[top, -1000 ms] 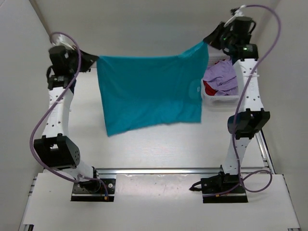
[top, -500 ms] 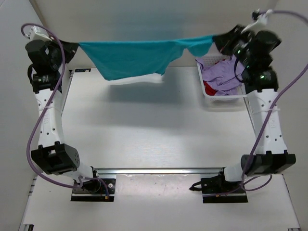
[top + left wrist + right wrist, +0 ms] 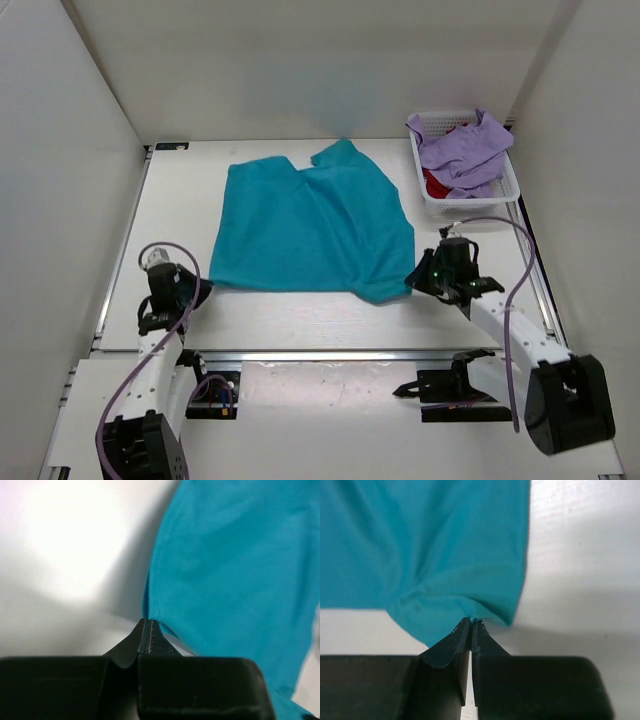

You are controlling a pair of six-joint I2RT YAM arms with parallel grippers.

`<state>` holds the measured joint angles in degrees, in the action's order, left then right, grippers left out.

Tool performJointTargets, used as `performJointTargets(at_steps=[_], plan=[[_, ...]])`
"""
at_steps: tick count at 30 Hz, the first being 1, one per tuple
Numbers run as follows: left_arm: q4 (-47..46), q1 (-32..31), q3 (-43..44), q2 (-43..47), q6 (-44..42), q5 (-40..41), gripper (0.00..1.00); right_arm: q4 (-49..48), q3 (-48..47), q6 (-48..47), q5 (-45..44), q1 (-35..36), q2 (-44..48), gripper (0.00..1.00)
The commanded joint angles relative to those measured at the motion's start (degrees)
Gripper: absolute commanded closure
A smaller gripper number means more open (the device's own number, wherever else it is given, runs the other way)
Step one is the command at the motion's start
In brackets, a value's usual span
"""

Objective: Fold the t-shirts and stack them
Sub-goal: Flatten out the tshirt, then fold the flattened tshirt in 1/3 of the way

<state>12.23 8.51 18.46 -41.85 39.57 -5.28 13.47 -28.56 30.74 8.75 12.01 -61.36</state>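
Observation:
The teal t-shirt (image 3: pixel 310 225) lies spread on the white table, its neck end toward the back wall. My left gripper (image 3: pixel 203 288) is low at the shirt's near left corner, shut on its hem (image 3: pixel 150 611). My right gripper (image 3: pixel 412 280) is low at the near right corner, shut on a bunched bit of the teal cloth (image 3: pixel 445 605). The lavender t-shirt (image 3: pixel 465 150) lies crumpled in the basket, and the deep red t-shirt (image 3: pixel 435 186) shows partly under it.
The white mesh basket (image 3: pixel 466 206) stands at the back right of the table, just beyond my right arm. White walls close in the left, back and right sides. A metal rail (image 3: pixel 330 354) runs along the near edge of the table.
Both arms came down from high at the back toward the near edge, carrying the teal t-shirt. It hung stretched in the air before; now it lies flat on the table.

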Motion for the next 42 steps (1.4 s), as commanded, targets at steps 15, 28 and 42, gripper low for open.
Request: performJointTargets(at_steps=[15, 28, 42], plan=[[5.4, 4.7, 3.9, 4.0, -0.6, -10.4, 1.00, 9.6, 0.1, 4.1, 3.5, -4.5, 18.0, 1.00], [-8.7, 0.4, 10.1, -20.1, 4.3, -5.1, 1.00, 1.7, -28.0, -2.8, 0.7, -3.0, -20.4, 0.99], [-14.2, 1.2, 22.1, -39.4, 5.0, -3.4, 1.00, 2.5, -49.9, -6.1, 1.9, -4.5, -44.5, 1.00]])
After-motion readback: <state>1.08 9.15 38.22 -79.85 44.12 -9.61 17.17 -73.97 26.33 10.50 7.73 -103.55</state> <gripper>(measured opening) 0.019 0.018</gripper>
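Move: Both hands already pinch the t-shirt's near edge, about 48 cm apart and a few centimetres above the table. From the left hand, the shirt's far left corner lies about 30 cm ahead, with the middle of its body some 15 cm ahead and 24 cm to the right. From the right hand, the shirt's far flap is roughly 33 cm ahead and 15 cm left; the white basket stands about 31 cm ahead, 17 cm right. Back first, by 3 to 4 cm with the left hand also sinking about 5 cm, then both arms turn and carry the pinched near edge forward, low over the t-shirt. The right goes faster, ending some 19 cm ahead of its start and slightly higher; the left lifts, dips again and ends about 10 cm ahead. Both grippers stay shut on the cloth. ##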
